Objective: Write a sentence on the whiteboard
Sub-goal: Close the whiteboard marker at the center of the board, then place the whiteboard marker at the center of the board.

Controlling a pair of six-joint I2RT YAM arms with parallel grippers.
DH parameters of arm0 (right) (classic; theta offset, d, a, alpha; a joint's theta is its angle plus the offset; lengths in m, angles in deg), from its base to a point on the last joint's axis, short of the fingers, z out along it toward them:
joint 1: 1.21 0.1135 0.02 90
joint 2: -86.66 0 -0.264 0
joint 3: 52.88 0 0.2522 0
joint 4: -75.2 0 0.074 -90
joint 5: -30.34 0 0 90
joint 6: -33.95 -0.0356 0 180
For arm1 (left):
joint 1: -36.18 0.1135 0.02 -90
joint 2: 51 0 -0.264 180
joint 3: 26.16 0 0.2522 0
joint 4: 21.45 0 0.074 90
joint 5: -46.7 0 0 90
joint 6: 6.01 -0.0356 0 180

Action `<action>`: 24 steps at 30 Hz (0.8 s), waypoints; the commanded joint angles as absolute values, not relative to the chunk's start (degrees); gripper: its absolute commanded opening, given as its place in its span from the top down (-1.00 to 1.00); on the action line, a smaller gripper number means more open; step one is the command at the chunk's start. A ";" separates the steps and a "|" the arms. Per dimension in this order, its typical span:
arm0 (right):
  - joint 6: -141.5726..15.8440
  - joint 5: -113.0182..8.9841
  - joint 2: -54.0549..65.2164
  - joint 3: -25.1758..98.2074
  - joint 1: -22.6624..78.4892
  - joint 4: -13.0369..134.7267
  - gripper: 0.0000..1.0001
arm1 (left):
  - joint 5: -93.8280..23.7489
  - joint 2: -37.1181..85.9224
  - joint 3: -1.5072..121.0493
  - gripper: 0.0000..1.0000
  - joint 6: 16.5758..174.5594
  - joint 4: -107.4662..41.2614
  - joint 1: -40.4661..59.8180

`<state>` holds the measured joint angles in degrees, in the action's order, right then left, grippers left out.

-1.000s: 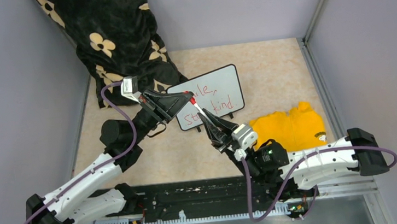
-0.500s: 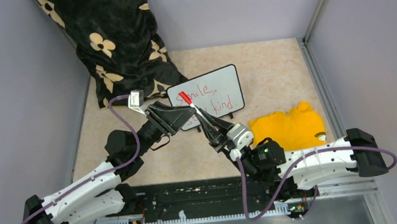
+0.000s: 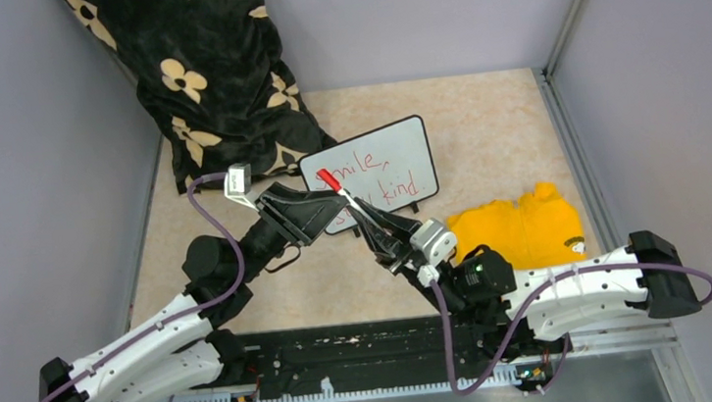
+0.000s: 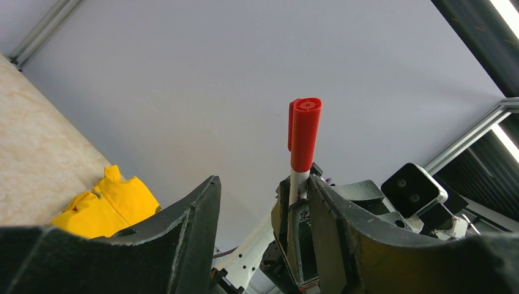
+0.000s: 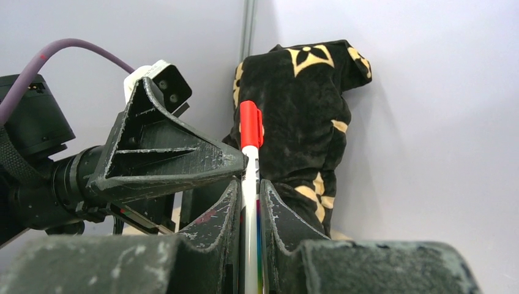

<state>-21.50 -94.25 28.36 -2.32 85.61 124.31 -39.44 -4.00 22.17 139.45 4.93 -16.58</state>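
The whiteboard lies on the table with the red sentence on it, its left part hidden by the arms. A white marker with its red cap on sticks up from my right gripper, which is shut on its barrel above the board's near left corner. My left gripper is open just left of the marker. In the left wrist view the red cap rises beside its right finger, clear of both jaws.
A black blanket with cream flowers is heaped at the back left, touching the board's far left corner. A yellow cloth lies right of the right gripper. Grey walls close in on three sides, with a metal rail along the right.
My left gripper was shut on the marker's cap; it has opened and moved down a little. The cap stays on the marker, which the right gripper still holds.
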 commanded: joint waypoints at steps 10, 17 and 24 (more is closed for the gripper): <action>-25.92 -92.14 29.54 0.43 85.37 122.52 1.00 | -37.36 -2.84 24.52 -0.05 137.01 8.09 -16.75; -26.30 -92.35 29.74 0.01 85.35 122.07 1.00 | -38.42 -3.50 24.05 0.53 136.16 8.12 -16.73; -30.58 -92.34 32.24 0.10 85.33 114.76 0.66 | -41.87 -5.25 23.21 1.00 132.78 4.89 -16.69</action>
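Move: From the left hand, the marker's barrel just below the red cap is about 2 cm up and 1 cm right; the cap is about 3 cm ahead, 1 cm left and 4 cm up. The whiteboard is some 22 cm ahead, 5 cm right and 30 cm below. From the right hand, already gripping the marker lower down, that barrel is about 2 cm ahead, 2 cm left and 2 cm up. Left hand rises 1 cm and pinches the marker below its cap; right hand, still gripping, lowers it 1.5 cm. ##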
